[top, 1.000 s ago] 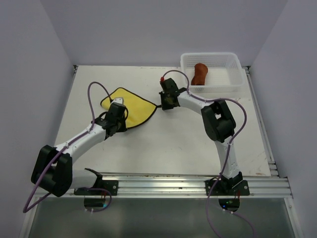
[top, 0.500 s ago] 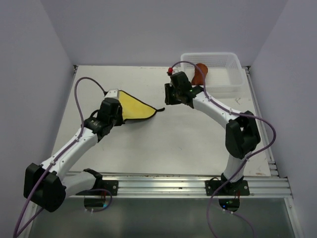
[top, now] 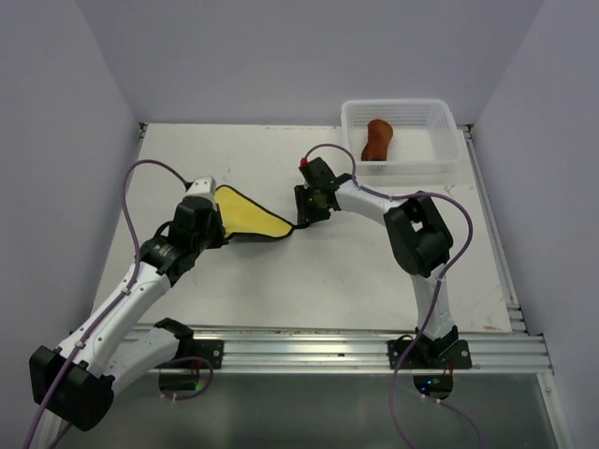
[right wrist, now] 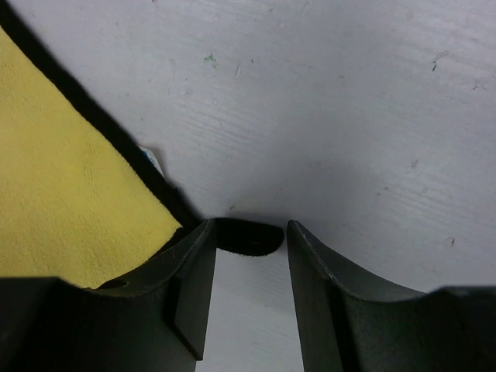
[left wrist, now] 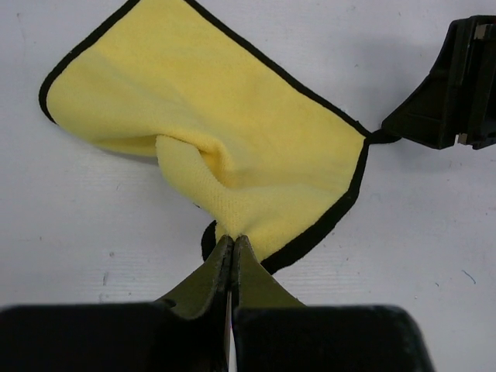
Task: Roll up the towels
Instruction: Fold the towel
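The yellow towel (top: 249, 217) with dark edging lies partly folded on the table, between the two arms. My left gripper (left wrist: 232, 239) is shut on one of its corners, and the cloth puckers up from that pinch. At the opposite corner my right gripper (right wrist: 248, 229) stands open just above the table. The towel's black corner tab (right wrist: 246, 237) lies between its fingers, gripped by neither. In the top view the right gripper (top: 305, 217) sits at the towel's right tip. The rust-brown towel (top: 377, 138) lies bunched in the white basket (top: 402, 105).
The basket stands at the table's far right corner. Purple cables loop above both arms. The right gripper's black body (left wrist: 453, 85) shows at the upper right of the left wrist view. Grey walls close in the table on three sides.
My right gripper was shut on the towel's right corner and has opened, letting it go. My left gripper has lifted its corner higher.
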Motion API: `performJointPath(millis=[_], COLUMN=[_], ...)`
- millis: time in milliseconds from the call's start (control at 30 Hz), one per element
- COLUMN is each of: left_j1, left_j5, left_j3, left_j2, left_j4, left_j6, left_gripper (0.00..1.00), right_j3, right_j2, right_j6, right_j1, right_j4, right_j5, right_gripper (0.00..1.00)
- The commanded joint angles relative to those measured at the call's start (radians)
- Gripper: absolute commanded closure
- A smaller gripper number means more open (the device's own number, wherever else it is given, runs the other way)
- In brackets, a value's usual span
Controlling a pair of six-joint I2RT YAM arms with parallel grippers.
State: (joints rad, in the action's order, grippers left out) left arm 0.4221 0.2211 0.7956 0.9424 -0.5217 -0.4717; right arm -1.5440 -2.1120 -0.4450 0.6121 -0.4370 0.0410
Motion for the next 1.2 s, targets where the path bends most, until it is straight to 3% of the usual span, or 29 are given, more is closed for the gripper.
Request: performJointPath(millis=[0,333,533,633,733,933,1167], left_j1=[0.004,0.004,0.004,0.004,0.004,0.004,0.004], left_j5=[-0.009,-0.006,-0.005,0.000,0.003,-0.006,-0.150], left_j3=[-0.035,-0.052,-0.047,-0.044,-0.038,-0.009,0.065], left_j2=[-0.028,-0.051,-0.057,-0.054,-0.044,-0.037,-0.053], left_j4=[-0.034,-0.031,-0.037,-0.034,-0.024,0.002,0.025], left_j6=[-0.016,-0.025,-0.022,-0.021,-0.021,-0.012,0.015], left_gripper=[1.00,1.00,1.00,1.00,1.00,1.00,1.00], right_j3=[0.030,0.122,0.113,0.098,0.107,0.162,0.238], right_j2=[0.009,0.041,0.026,0.047,0.093,0.318,0.708], right_j6=[-0.014,-0.003,-0.012,-0.008,-0.001,0.005,-0.015], right_j1=[0.017,0.055,0.055,0.054,0.054,0.055,0.055], right_j4=[-0.006,-0.016,-0.014,-0.028,-0.037,-0.123,-0.238], right_j5=[-0.012,-0.070,-0.081,-0.092,-0.101,-0.144,-0.240], right_gripper=[0.55,0.59,0.82,1.00,1.00,1.00,1.00])
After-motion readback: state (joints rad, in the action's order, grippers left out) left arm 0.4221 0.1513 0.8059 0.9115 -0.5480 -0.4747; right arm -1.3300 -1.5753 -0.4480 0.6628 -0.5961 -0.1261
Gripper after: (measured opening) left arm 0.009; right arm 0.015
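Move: The yellow towel's black corner tab lies between the right hand's open fingertips, about 1 cm back, 1 cm to the left and 1 cm below. The yellow towel's body spreads about 12 cm to the left and 2 cm ahead; the rolled brown towel in the white crate sits roughly 18 cm right and 24 cm ahead. From the left hand, which already pinches the towel's raised edge, the tab is some 11 cm ahead, 17 cm right and 15 cm below. The right fingers pinch the black tab, then lift it about 14 cm, back and right; left keeps hold. ##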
